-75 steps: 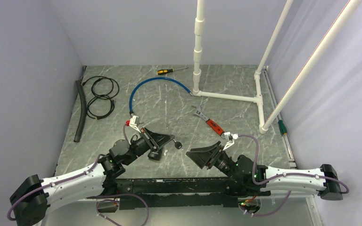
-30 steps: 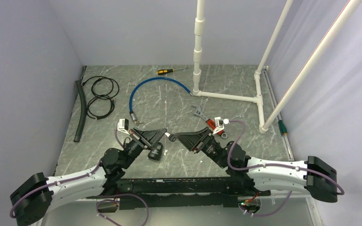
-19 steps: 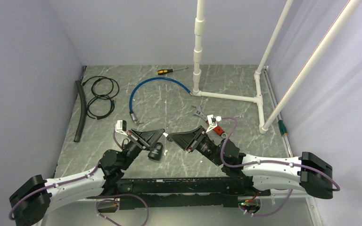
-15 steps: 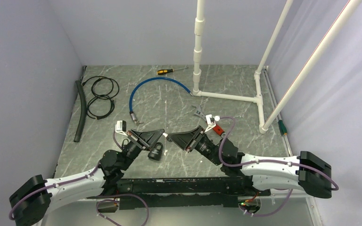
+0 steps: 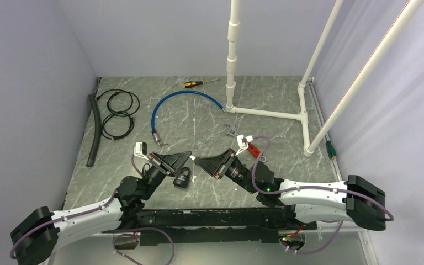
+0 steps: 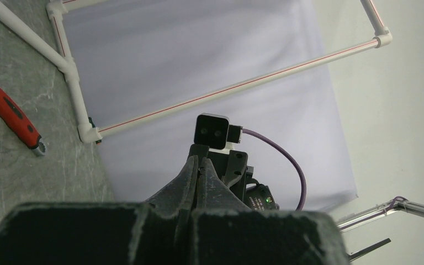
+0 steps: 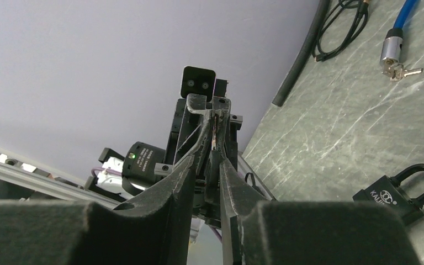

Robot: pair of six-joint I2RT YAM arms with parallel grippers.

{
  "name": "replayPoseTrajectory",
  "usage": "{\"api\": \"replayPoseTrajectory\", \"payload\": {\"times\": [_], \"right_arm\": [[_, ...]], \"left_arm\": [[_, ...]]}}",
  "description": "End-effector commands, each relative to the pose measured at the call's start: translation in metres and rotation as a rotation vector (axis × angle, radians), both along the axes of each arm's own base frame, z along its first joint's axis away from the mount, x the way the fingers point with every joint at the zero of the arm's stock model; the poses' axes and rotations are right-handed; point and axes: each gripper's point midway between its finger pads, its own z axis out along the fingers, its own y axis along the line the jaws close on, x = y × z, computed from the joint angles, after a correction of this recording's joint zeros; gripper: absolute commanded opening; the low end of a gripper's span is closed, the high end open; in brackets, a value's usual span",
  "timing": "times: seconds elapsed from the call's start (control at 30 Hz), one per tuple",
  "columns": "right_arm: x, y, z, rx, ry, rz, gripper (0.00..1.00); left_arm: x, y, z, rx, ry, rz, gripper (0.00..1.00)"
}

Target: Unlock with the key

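The black padlock (image 5: 183,178) lies flat on the stone table below the two grippers; it also shows low and to the right in the right wrist view (image 7: 400,190). My left gripper (image 5: 190,156) (image 6: 199,165) hovers above it, shut on the key (image 7: 214,130), whose thin blade is pinched between its tips. Facing it tip to tip, my right gripper (image 5: 199,161) (image 7: 206,160) stands narrowly open. The key's dark head sits between its fingers, with a gap showing on one side. Only a pale bit of the key shows in the top view.
A red-handled wrench (image 5: 249,146) (image 6: 11,116) lies behind the right wrist. A blue cable lock (image 5: 182,102) with spare keys (image 7: 397,69), a black hose (image 5: 93,130), a cable coil (image 5: 118,113) and a screwdriver (image 5: 199,83) lie further back. A white pipe frame (image 5: 265,113) stands at the back right.
My right gripper has swung left until it meets the left gripper's tip, and its jaws have narrowed round the key's head. The left gripper has stayed shut but risen a little and turned.
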Motion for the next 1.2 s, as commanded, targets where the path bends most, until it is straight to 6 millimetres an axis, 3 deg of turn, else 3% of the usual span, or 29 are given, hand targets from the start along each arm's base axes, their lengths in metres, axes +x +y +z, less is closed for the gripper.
{"api": "replayPoseTrajectory", "payload": {"times": [0.0,0.43,0.6,0.7,0.73,0.77,0.87,0.97,1.07,1.17], "right_arm": [[0.004,-0.001,0.027,0.069,-0.016,-0.016,0.23],[0.008,0.007,0.021,0.037,0.003,-0.022,0.15],[0.009,0.006,0.019,0.021,0.009,-0.029,0.01],[0.010,0.005,0.015,0.009,0.019,-0.040,0.00],[0.011,0.004,0.014,0.006,0.026,-0.044,0.00],[0.012,0.002,0.012,0.000,0.033,-0.051,0.00],[0.016,-0.005,0.006,-0.024,0.057,-0.088,0.00],[0.022,-0.020,-0.006,-0.079,0.089,-0.152,0.00],[0.031,-0.044,-0.020,-0.119,0.120,-0.244,0.00],[0.034,-0.067,-0.035,-0.174,0.135,-0.311,0.00]], "left_arm": [[0.001,0.004,-0.002,-0.010,0.012,0.017,0.00],[0.002,0.004,-0.004,-0.002,0.014,0.021,0.00],[0.002,0.004,-0.006,0.004,0.017,0.020,0.00],[0.000,0.004,-0.006,0.011,0.004,0.018,0.00],[-0.001,0.004,-0.006,0.025,-0.008,0.019,0.06],[-0.002,0.003,-0.006,0.041,-0.021,0.018,0.19],[-0.003,0.000,-0.015,0.104,-0.014,0.009,0.67],[-0.002,-0.006,-0.045,0.260,0.083,-0.010,0.98],[-0.005,0.005,-0.070,0.504,0.184,0.004,0.99],[-0.008,0.031,-0.098,0.744,0.276,0.054,1.00]]}}
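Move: The key hangs in the air between the two grippers, its middle about 2 cm to the right of the left hand, which holds the blade, and about 2 cm to the left and 1 cm ahead of the right hand, whose half-open fingers already straddle the bow. The padlock lies on the table about 23 cm below, level with the left hand and about 4 cm to its left. The wrench lies some 18 cm ahead of the right hand and 19 cm to its right, also on the table. The key's black bow is pinched by the right fingers as they close, while both hands ease down about a centimetre together; only then do the left fingers spring wide and let go of the blade. The left hand drops to about 4 cm below its start, its left side rolling up some 20 degrees, as the right hand carries the key off rightward and a little forward, turning slightly clockwise. ##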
